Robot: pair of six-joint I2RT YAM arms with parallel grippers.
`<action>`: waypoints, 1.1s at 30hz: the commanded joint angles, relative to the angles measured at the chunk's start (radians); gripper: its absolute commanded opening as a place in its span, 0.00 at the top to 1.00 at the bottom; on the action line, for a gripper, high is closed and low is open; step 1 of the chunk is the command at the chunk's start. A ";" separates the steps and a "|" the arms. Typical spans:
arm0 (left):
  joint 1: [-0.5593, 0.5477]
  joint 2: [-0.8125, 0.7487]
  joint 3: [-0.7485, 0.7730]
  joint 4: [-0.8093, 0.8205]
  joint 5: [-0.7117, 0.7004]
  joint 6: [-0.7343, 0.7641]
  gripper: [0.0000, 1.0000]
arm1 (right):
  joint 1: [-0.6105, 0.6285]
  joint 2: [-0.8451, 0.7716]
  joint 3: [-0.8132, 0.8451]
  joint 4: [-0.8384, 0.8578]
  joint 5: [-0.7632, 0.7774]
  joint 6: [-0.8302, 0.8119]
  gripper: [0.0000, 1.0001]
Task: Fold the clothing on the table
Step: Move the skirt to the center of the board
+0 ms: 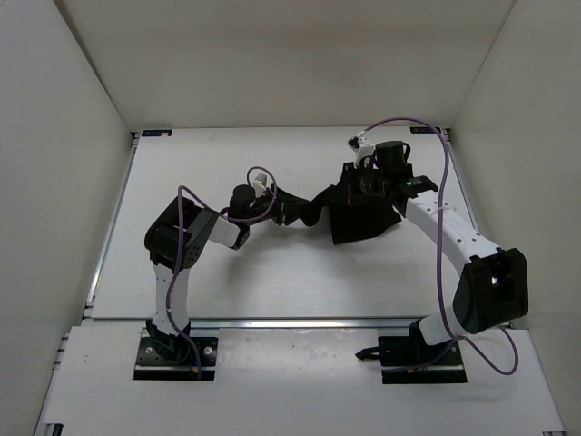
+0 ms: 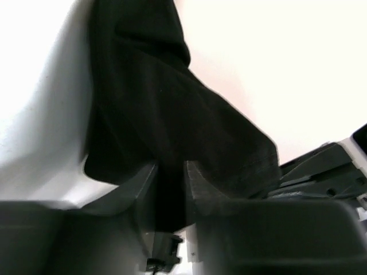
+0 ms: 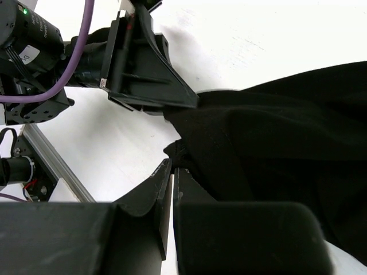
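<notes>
The black clothing (image 1: 359, 218) hangs limp and wrinkled between my two grippers over the middle of the white table (image 1: 227, 282). My left gripper's jaws are still slightly apart around its left end. In the left wrist view the fabric (image 2: 149, 103) fills the gap between the jaws of that gripper (image 2: 170, 166). My right gripper (image 1: 359, 186) is at the garment's upper right. In the right wrist view its jaws (image 3: 175, 166) stand pinched together on a corner of the cloth (image 3: 275, 143). The left gripper's fingers (image 3: 155, 80) show there too, touching the fabric's edge.
White upright walls (image 1: 73, 136) close in the table on three sides. An aluminium rail (image 1: 300, 321) runs along the near edge by the arm bases. Purple cables (image 1: 445, 236) loop off both arms.
</notes>
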 commanded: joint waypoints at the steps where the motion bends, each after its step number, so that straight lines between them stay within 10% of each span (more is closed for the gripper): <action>1: -0.005 -0.068 -0.014 0.020 0.032 0.003 0.71 | 0.007 -0.047 -0.015 0.067 0.000 0.001 1.00; 4: 0.015 -0.086 -0.023 0.015 0.045 0.009 1.00 | 0.004 -0.061 -0.049 0.074 0.014 0.004 1.00; 11: 0.089 -0.187 0.050 -0.346 0.045 0.303 1.00 | -0.041 -0.109 -0.158 0.082 0.027 0.012 0.93; 14: 0.153 -0.241 0.148 -0.573 0.024 0.496 1.00 | -0.059 -0.109 -0.182 0.079 0.050 -0.002 0.64; 16: 0.182 -0.261 0.224 -0.721 -0.001 0.646 1.00 | -0.058 -0.115 -0.184 0.068 0.061 -0.011 0.28; 19: 0.198 -0.295 0.314 -0.921 -0.071 0.802 1.00 | -0.052 -0.115 -0.195 0.054 0.089 -0.011 0.08; 33: 0.179 -0.462 0.132 -1.131 -0.215 0.966 1.00 | 0.002 0.051 -0.203 0.073 0.044 0.213 0.04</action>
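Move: The skirt's left corner lies between the half-open left fingers; the skirt's middle is about 13 cm to their right, level fore and aft and roughly 5 cm lower. The board's centre is some 4 cm left of that hand and 10 cm below. The skirt also hangs from the shut right fingers, its middle about 3 cm ahead of them, 4 cm right and 14 cm down; the left fingers are roughly 10 cm left of the right hand, 3 cm ahead and 10 cm lower. The left fingers shut on the skirt's corner and carry it about 13 cm left, arching forward and up, then back and down, while the hand rolls its left side up some 40 degrees. The right hand, still pinching at first, sinks, opens wide to let go of the skirt, and keeps going down about 9 cm in all, easing back and to the right. ##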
